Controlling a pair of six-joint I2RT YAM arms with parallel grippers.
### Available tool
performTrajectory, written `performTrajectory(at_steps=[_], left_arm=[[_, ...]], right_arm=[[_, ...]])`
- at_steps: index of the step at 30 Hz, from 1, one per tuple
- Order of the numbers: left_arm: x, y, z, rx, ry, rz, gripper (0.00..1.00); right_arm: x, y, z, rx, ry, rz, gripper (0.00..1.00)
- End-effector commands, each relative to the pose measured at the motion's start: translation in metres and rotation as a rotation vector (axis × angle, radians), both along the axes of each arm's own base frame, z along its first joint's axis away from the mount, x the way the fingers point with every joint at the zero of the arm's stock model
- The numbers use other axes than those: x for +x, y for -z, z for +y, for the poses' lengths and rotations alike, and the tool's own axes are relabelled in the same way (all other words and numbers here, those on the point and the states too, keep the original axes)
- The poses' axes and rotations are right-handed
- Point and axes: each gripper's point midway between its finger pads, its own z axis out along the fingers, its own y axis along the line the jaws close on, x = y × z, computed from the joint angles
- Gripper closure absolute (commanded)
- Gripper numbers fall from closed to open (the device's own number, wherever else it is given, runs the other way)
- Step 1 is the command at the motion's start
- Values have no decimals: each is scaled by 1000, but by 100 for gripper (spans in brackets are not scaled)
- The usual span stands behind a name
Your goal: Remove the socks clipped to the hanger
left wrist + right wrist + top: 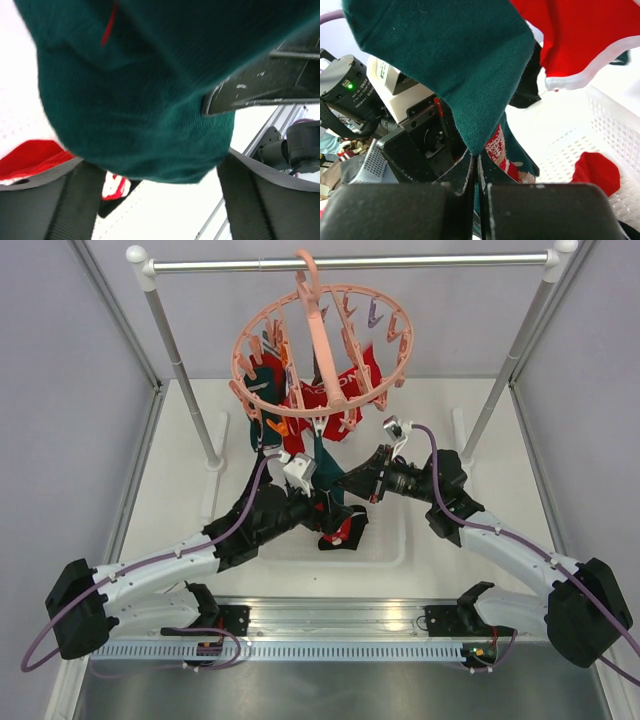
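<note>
The salmon-pink round hanger hangs by its hook from the rail, with red socks and a dark teal one clipped to it. Another dark teal sock hangs down at the front. My right gripper is shut on that sock's side edge. In the left wrist view the same teal sock fills the frame above my left gripper, which is open, its fingers standing on either side below the fabric. Overhead, both grippers meet under the hanger, left gripper and right gripper.
A white perforated basket lies on the table under the hanger, holding a red sock and a red-and-black one. The grey rail stands on two uprights. Grey walls close in both sides.
</note>
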Motion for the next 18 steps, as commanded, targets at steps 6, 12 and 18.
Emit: performTrajectory(at_steps=[6, 12, 18], left_arm=[[10, -33, -13, -73, 10, -78, 67], [13, -20, -16, -47, -9, -23, 98], [18, -2, -21, -2, -35, 46, 98]], right_arm=[[-1, -14, 1, 33, -14, -50, 98], [12, -12, -8, -18, 91, -85, 63], [21, -33, -25, -76, 296, -213, 29]])
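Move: The green sock, held partway along by the shut right fingers, hangs with its lower end already between the left hand's open fingers; its middle is some 4 cm ahead of the left hand, 2 cm left and 7 cm up, and about 1 cm ahead, 2 cm left and 1 cm above the right hand. From the left hand, the hanger clip above is roughly 9 cm ahead, 5 cm left, 18 cm up; the red sock in the basket 7 cm ahead, 2 cm right, 18 cm down. The green sock's lower end is pinched by the left fingers as they close from wide open to shut; that hand then eases to the right and down, about 2 cm in all, with some forward drift. Once that grip is shut, the right fingers open and let go, and the right hand backs off right and forward under 2 cm, its wrist turning some 10 degrees clockwise. ##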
